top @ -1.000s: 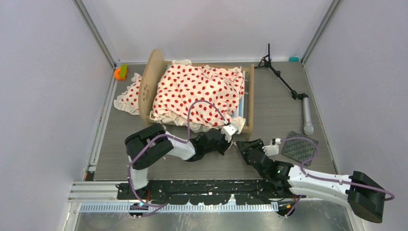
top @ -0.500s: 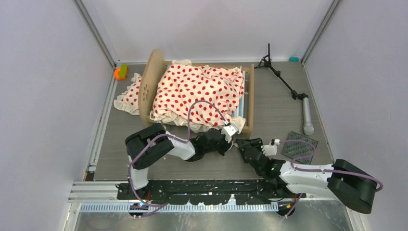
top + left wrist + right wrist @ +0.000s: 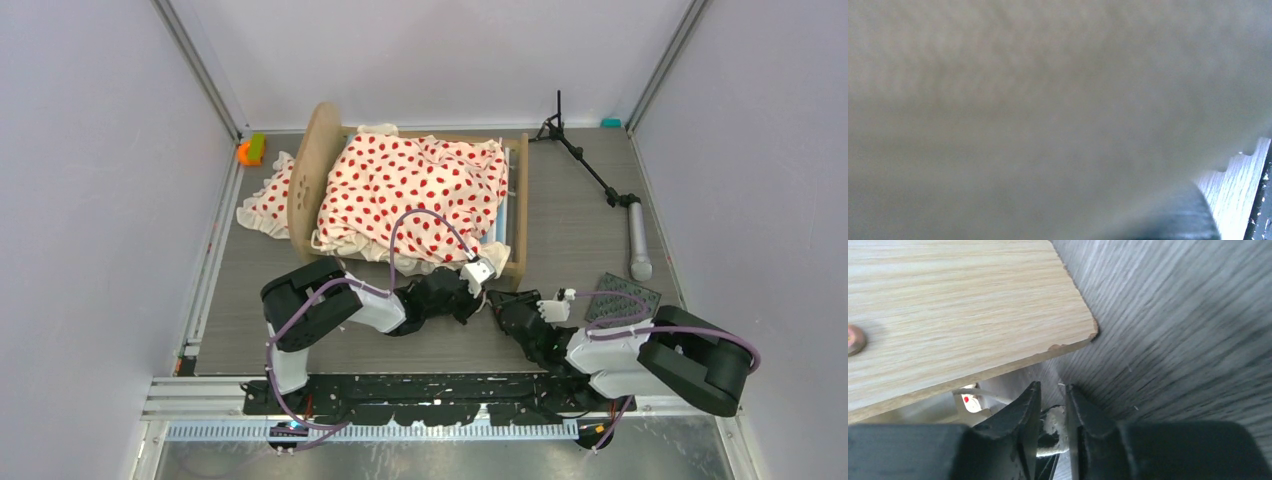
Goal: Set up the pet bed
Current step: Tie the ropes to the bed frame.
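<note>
The pet bed (image 3: 312, 170) stands mid-table, its light-wood foot board (image 3: 521, 200) on the right. Cream red-dotted bedding (image 3: 415, 185) is heaped over it, and a strip of striped mattress (image 3: 503, 220) shows. More dotted cloth (image 3: 268, 200) lies outside the head board. My left gripper (image 3: 480, 272) sits at the bedding's near edge by the foot board. Blurred cream cloth (image 3: 1048, 100) fills the left wrist view and hides its jaws. My right gripper (image 3: 503, 303) rests low on the floor, just below the foot board's corner (image 3: 958, 305). Its fingers (image 3: 1053, 386) stand a narrow gap apart, with a white fuzzy bit low between them.
A black tripod stand (image 3: 590, 165) lies at the back right, its grey handle pointing toward me. A dark studded mat (image 3: 622, 303) lies behind my right arm. An orange and green toy (image 3: 249, 150) sits at the back left corner. Walls close in three sides.
My right arm has folded in, its elbow swinging left toward the base, and the gripper has slid slightly nearer the foot board with narrower jaws. The left arm has not moved.
</note>
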`<action>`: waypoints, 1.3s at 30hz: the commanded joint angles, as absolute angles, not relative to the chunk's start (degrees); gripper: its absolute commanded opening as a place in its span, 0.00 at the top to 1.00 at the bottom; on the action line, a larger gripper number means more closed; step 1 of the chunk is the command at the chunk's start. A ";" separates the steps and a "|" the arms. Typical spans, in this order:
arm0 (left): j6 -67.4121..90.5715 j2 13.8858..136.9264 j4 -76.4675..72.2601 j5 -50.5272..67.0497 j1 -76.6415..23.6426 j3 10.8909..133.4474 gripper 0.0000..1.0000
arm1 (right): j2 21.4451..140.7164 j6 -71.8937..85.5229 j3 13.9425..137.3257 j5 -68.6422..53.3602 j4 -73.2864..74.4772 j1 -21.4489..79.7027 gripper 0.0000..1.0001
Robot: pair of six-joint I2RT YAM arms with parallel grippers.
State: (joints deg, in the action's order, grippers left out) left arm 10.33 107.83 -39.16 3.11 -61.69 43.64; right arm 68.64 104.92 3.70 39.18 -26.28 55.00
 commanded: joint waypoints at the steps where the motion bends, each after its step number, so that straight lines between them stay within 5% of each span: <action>1: 10.81 108.29 -40.93 3.37 -61.29 43.42 0.98 | 71.64 105.68 4.02 39.33 -26.59 54.74 0.77; 5: 11.13 107.91 -40.46 1.73 -61.23 43.25 0.81 | 72.74 106.27 4.47 39.10 -26.30 54.76 0.99; 12: 10.81 104.79 -37.73 -2.44 -60.81 42.67 0.57 | 71.52 106.23 4.48 39.93 -24.10 54.67 1.00; 31: 11.60 96.19 -30.07 -11.66 -58.63 40.63 0.55 | 62.85 103.09 4.92 40.72 -16.04 54.64 1.00; 39: 12.87 94.90 -26.46 -7.12 -52.53 41.41 0.52 | 62.92 101.95 5.27 39.86 -16.28 54.65 1.00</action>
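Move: The left fingers still pinch the rope, so its held part lies right at that hand's point. From the right hand, whose fingers are half open, that stretch of rope is about 1 cm ahead, 1 cm left and 1 cm below. The bed's near right leg stands roughly 3 cm ahead and 5 cm right of the right hand, 3 cm higher. The front rail runs some 6 cm straight ahead of the same hand, about 4 cm above. Down about 1 cm, the right hand shuts its fingers on the rope beside the left fingertips, then keeps its pinch while easing back and right a little. As it closes, the left hand opens about halfway and lets go, then draws off leftward, forward and slightly up by some 8 cm, turning about 15 degrees counter-clockwise, in beside the rail under the blanket's ruffle. ##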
